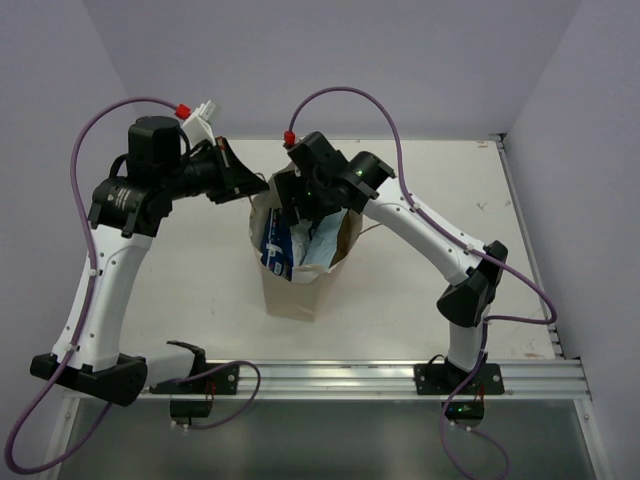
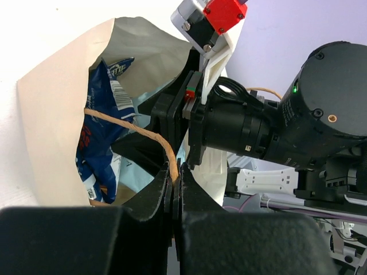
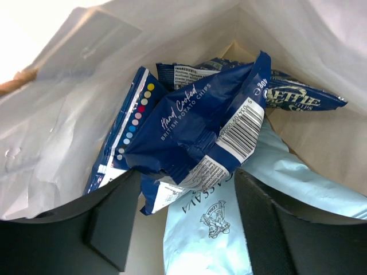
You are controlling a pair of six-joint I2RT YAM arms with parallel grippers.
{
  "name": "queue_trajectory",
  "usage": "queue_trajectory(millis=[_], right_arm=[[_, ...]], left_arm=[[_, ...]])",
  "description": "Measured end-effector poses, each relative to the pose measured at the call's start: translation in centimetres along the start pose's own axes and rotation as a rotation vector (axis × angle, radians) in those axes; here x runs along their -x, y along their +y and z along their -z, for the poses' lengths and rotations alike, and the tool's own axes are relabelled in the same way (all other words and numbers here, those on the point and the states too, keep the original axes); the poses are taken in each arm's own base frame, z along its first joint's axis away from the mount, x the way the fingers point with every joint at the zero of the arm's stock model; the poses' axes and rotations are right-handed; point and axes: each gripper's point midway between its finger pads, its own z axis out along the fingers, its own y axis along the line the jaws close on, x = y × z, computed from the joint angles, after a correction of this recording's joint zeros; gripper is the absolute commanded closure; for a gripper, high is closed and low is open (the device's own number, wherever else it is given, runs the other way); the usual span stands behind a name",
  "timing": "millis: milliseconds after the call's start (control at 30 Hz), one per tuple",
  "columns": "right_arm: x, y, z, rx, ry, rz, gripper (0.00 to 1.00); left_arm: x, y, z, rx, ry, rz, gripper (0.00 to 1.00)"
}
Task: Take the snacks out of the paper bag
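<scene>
The tan paper bag (image 1: 292, 292) stands mid-table with its mouth open. My left gripper (image 1: 252, 186) is at the bag's left rim, shut on its brown cord handle (image 2: 150, 137), with the jaws pressed together in the left wrist view (image 2: 176, 182). My right gripper (image 1: 306, 212) is inside the bag's mouth, open. In the right wrist view its fingers (image 3: 109, 226) straddle the lower end of a crumpled dark blue chip packet (image 3: 192, 129) and the light blue bag (image 3: 209, 235) beneath it, without closing on either. More dark blue packets (image 3: 298, 94) lie behind.
The bag's paper walls (image 3: 69, 103) close in around the right gripper. The right arm's wrist (image 2: 269, 129) is close to the left gripper over the bag. A white table (image 1: 430, 290) extends right of the bag, and an aluminium rail (image 1: 400, 378) runs along the near edge.
</scene>
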Motion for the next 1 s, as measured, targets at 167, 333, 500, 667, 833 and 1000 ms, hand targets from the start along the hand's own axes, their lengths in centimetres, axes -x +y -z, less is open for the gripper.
queue_trajectory(millis=[167,333,500,667,833,1000], right_arm=[[0.5,0.1,0.2,0.002,-0.018,0.009,0.43],[1.2,0.4,-0.2,0.011,-0.035,0.019,0.6],[1.5,0.6,-1.1,0.016,-0.041,0.048,0.91],[1.7,0.6,-1.8,0.014,-0.038,0.076,1.0],[1.7,0.7,-1.7,0.006,-0.045,0.09,1.0],[2.6,1.2,0.4,0.028,-0.077,0.084,1.0]], left_arm=[[-0.3,0.0,0.3,0.001,-0.002,0.001,1.0],[-0.7,0.2,0.5,0.004,0.001,0.004,1.0],[-1.0,0.3,0.7,0.005,0.003,0.006,1.0],[-1.2,0.3,1.0,0.008,-0.003,0.007,1.0],[-1.5,0.7,1.1,0.024,-0.008,0.021,1.0],[-1.5,1.2,1.1,0.051,-0.019,0.041,1.0]])
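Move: Just ahead of the open right fingers, inside the paper bag, lies the navy chips packet, its middle about 3 cm forward, 2 cm to the left and 3 cm below. The light-blue packet sits roughly 4 cm back and 6 cm to the right, some 5 cm lower; the dotted packet is about 4 cm back and 3 cm left, 5 cm down. From the left hand, the navy packet is some 5 cm ahead, 4 cm right and 15 cm below. Closing almost fully on the near edge of the navy chips packet, the right fingers pinch it while the hand works about 2 cm forward and 1.5 cm left; the hand then turns upward, rising about 2 cm and easing slightly back. The left hand keeps its pinch on the bag's handle and draws about 1.5 cm back, sinking and shifting left by about a centimetre. ##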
